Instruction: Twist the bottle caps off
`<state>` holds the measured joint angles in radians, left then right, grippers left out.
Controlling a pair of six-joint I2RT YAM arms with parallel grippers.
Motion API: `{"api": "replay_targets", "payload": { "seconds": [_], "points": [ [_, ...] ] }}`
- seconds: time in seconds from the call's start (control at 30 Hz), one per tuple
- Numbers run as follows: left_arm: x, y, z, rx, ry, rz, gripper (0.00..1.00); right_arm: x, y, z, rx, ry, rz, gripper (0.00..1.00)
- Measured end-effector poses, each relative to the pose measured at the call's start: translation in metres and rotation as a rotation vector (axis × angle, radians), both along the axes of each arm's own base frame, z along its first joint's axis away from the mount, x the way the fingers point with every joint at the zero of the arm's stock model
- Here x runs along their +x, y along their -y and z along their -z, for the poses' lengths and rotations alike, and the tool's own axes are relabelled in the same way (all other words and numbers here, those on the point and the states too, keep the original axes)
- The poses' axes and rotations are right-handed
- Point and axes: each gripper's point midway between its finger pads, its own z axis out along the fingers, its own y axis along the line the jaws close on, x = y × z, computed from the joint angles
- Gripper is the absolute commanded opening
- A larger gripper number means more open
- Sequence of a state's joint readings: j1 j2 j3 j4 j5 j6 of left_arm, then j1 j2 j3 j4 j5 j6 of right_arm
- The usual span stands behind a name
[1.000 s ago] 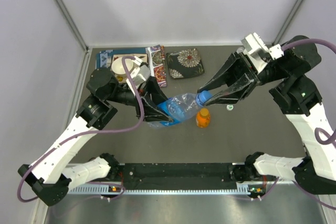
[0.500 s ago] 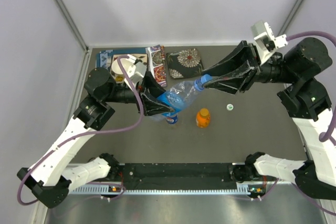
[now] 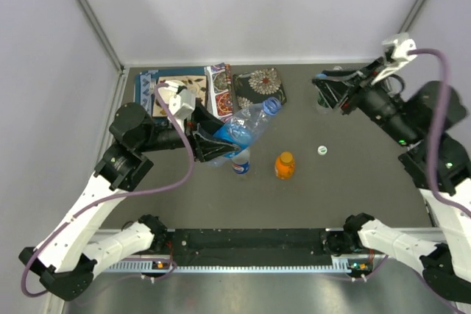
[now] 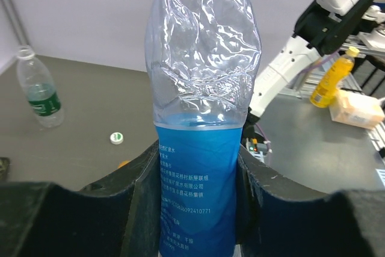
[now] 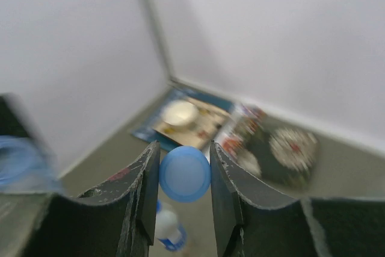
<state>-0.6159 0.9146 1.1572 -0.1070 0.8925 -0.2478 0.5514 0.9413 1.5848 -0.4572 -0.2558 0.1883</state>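
Note:
My left gripper [image 3: 219, 145] is shut on the blue-tinted bottle [image 3: 243, 127] at its blue label [image 4: 195, 197] and holds it tilted above the table, neck [image 3: 271, 105] pointing back right. My right gripper [image 3: 322, 92] is shut on the blue cap [image 5: 184, 174] and is held high at the back right, apart from the bottle. The clear bottle with the blue-red label [image 3: 241, 162] stands upright below the held bottle and shows blurred in the right wrist view [image 5: 168, 228]. The short orange bottle [image 3: 285, 165] stands beside it. The green-label bottle [image 4: 39, 88] stands uncapped.
A loose white and green cap [image 3: 321, 150] lies on the table right of the orange bottle; it also shows in the left wrist view [image 4: 116, 138]. Patterned mats [image 3: 257, 87] and a white dish [image 3: 168, 93] lie along the back wall. Grey walls close the table's sides.
My right gripper has pulled away from the bottle neck to the back right with the blue cap in it. My left gripper has swung the blue-tinted bottle toward the back.

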Motion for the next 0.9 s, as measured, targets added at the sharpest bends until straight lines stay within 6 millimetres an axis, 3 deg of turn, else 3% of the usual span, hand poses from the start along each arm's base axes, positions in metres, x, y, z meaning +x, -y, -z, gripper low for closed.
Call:
{"api": "replay_targets", "payload": {
  "seconds": [0.03,0.07,0.13,0.17,0.23,0.37,0.43,0.67,0.9],
  "points": [
    [0.002,-0.002,0.0,-0.005,0.006,-0.022,0.46,0.018,0.011,0.017,-0.002,-0.058,0.107,0.0],
    [0.003,-0.003,-0.001,-0.01,0.013,-0.039,0.46,0.043,0.026,0.053,-0.024,-0.156,0.258,0.0],
    [0.005,-0.006,-0.002,-0.017,0.02,-0.068,0.46,0.059,0.038,0.095,-0.063,-0.258,0.374,0.0],
    [0.006,-0.007,-0.003,-0.02,0.022,-0.08,0.46,0.068,0.046,0.127,-0.091,-0.327,0.447,0.0],
    [0.009,-0.007,-0.001,-0.021,0.02,-0.098,0.46,0.076,0.059,0.195,-0.168,-0.478,0.561,0.0],
    [0.012,-0.009,0.007,-0.014,0.011,-0.125,0.47,0.068,0.075,0.288,-0.263,-0.688,0.677,0.0],
    [0.012,-0.01,0.01,-0.011,0.011,-0.133,0.47,0.062,0.081,0.314,-0.272,-0.75,0.719,0.0],
    [0.008,-0.017,0.006,-0.026,0.038,-0.157,0.48,0.059,0.094,0.367,-0.279,-0.865,0.836,0.0],
    [0.007,-0.021,0.006,-0.033,0.047,-0.176,0.48,0.052,0.102,0.433,-0.321,-1.003,0.911,0.0]
  ]
}}
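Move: The right hand, high over the table with the blue cap already in its fingers, is bound for open table some 50 cm below, about 5 cm ahead and 11 cm to its right. The orange bottle stands about 5 cm ahead of that hand, almost straight beneath that line; the white cap lies 13 cm ahead and 13 cm right, the green-label bottle 32 cm ahead and 17 cm right. From the left hand the spot is roughly 12 cm ahead, 24 cm right and 40 cm down. Down fast, about 43 cm, the right hand carries the pinched blue cap away from the opened bottle, shifting some 10 cm right and reaching forward early on, towards bare table between the orange bottle and white cap. Its wrist swings clockwise and tips the level fingers steeply down. The left hand keeps its grip on the bottle, easing left 2 cm and turning 10 degrees counter-clockwise. ##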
